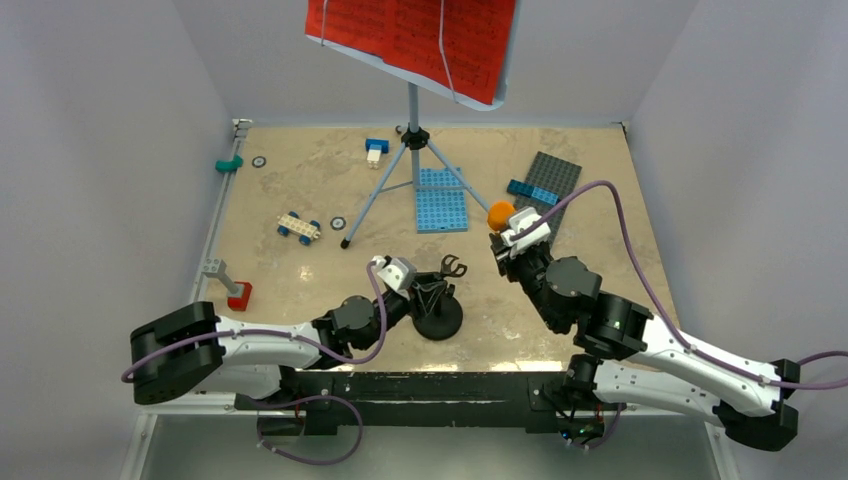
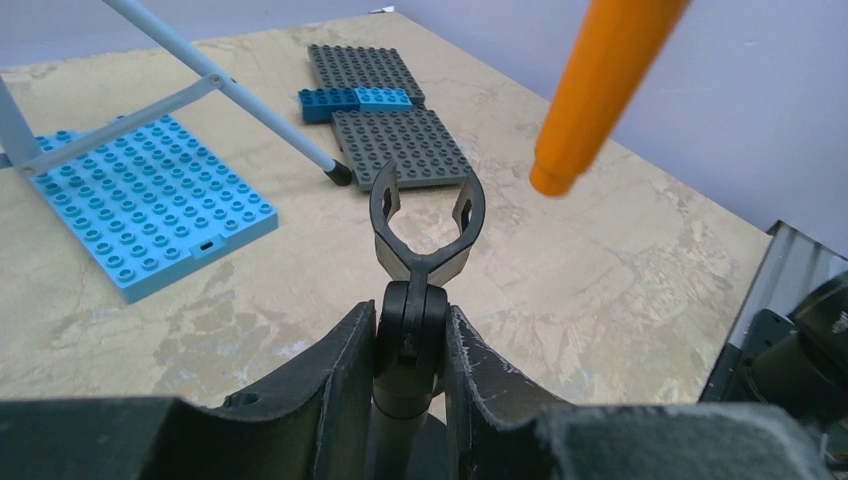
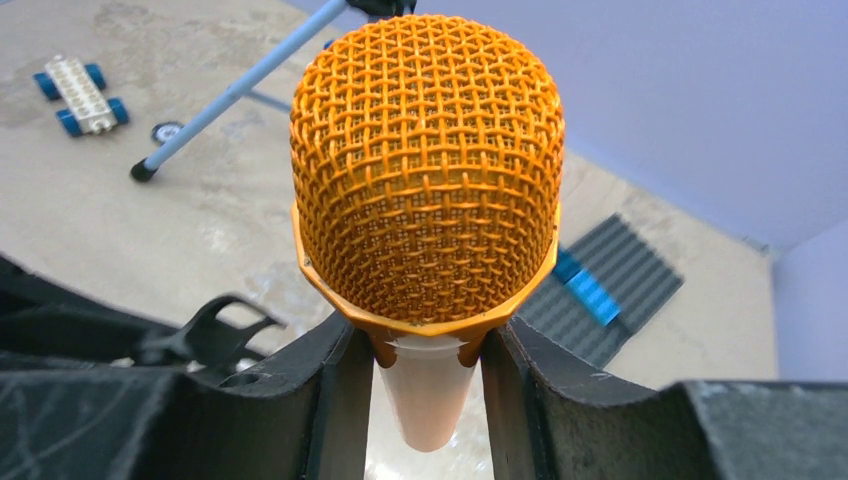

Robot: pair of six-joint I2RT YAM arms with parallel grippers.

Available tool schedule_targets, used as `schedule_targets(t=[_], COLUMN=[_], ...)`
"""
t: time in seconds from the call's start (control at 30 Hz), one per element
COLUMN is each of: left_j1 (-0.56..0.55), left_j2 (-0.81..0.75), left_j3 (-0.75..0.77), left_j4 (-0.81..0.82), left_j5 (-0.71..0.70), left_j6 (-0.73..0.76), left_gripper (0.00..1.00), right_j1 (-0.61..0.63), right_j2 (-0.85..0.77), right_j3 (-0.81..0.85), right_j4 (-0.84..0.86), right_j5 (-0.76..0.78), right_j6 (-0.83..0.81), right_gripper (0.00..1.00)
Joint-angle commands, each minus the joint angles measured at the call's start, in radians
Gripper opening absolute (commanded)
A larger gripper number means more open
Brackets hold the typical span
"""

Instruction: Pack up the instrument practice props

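Note:
My right gripper [image 1: 515,238] is shut on the orange toy microphone [image 1: 500,214], just under its mesh head [image 3: 425,170], and holds it in the air, clear of its stand. The microphone's handle [image 2: 600,85] hangs tip-down above the table in the left wrist view. My left gripper [image 1: 420,290] [image 2: 410,330] is shut on the stem of the short black stand [image 1: 438,320], just below its empty clip [image 2: 425,215]. At the back stands the pale-blue music stand [image 1: 412,130] on grey tripod legs, with red sheet-music pages [image 1: 410,35] on it.
A blue studded plate [image 1: 440,200] lies under the tripod, and grey plates [image 1: 545,180] carrying blue bricks lie to its right. A small wheeled car [image 1: 299,227], a red block [image 1: 240,296], a teal piece [image 1: 230,163] and a blue-white brick [image 1: 376,148] are spread over the left half.

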Motion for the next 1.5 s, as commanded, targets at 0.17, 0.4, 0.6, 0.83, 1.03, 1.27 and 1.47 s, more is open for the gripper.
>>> schedule_targets(t=[0.17, 0.4, 0.6, 0.83, 1.03, 1.27, 1.47], left_j1=[0.009, 0.005, -0.003, -0.011, -0.011, -0.006, -0.005], left_j2=[0.135, -0.021, -0.14, -0.254, -0.498, -0.767, -0.828], left_j3=[0.035, 0.011, 0.006, 0.071, 0.127, 0.196, 0.226], left_j4=[0.0, -0.168, -0.304, -0.502, -0.716, -0.838, -0.796], left_j5=[-0.113, -0.031, 0.004, 0.042, 0.043, 0.218, 0.467], left_j6=[0.077, 0.004, -0.041, -0.063, -0.068, -0.127, -0.209], left_gripper=[0.0, 0.31, 0.55, 0.99, 1.0, 1.0, 1.0], right_j1=[-0.003, -0.001, -0.002, -0.002, -0.003, -0.004, -0.004], right_j2=[-0.061, -0.135, -0.129, -0.157, -0.187, -0.09, 0.028], right_j3=[-0.055, -0.083, -0.047, -0.012, 0.096, 0.264, 0.345], right_j4=[-0.223, -0.236, -0.269, -0.299, -0.349, -0.286, -0.155], right_j5=[-0.165, -0.229, -0.273, -0.27, -0.462, -0.777, -0.902], right_j6=[0.366, 0.358, 0.349, 0.342, 0.355, 0.417, 0.439], right_gripper=[0.0, 0.0, 0.0, 0.0, 0.0, 0.0, 0.0])
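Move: The clip stand's neck is already between the left fingers. Its empty clip is some 4 cm above that hand, 2 cm ahead and 1 cm to the right, with the round base straight below, about 16 cm down. The right hand already holds the orange microphone. From it the clip lies roughly 10 cm left, 1 cm back and 10 cm lower, and the music stand's nearest foot is 20 cm ahead, 4 cm right, about 30 cm down. The clip stand's neck is nudged slightly forward by the left hand, which then draws back and left, opens wide to let go, and rises about 15 cm clear. The orange microphone, kept pinched by the right hand, is lowered about 7 cm while coming back, held briefly, then carried farther back, up some 14 cm and a little left as the wrist turns roughly 40 degrees counter-clockwise. ##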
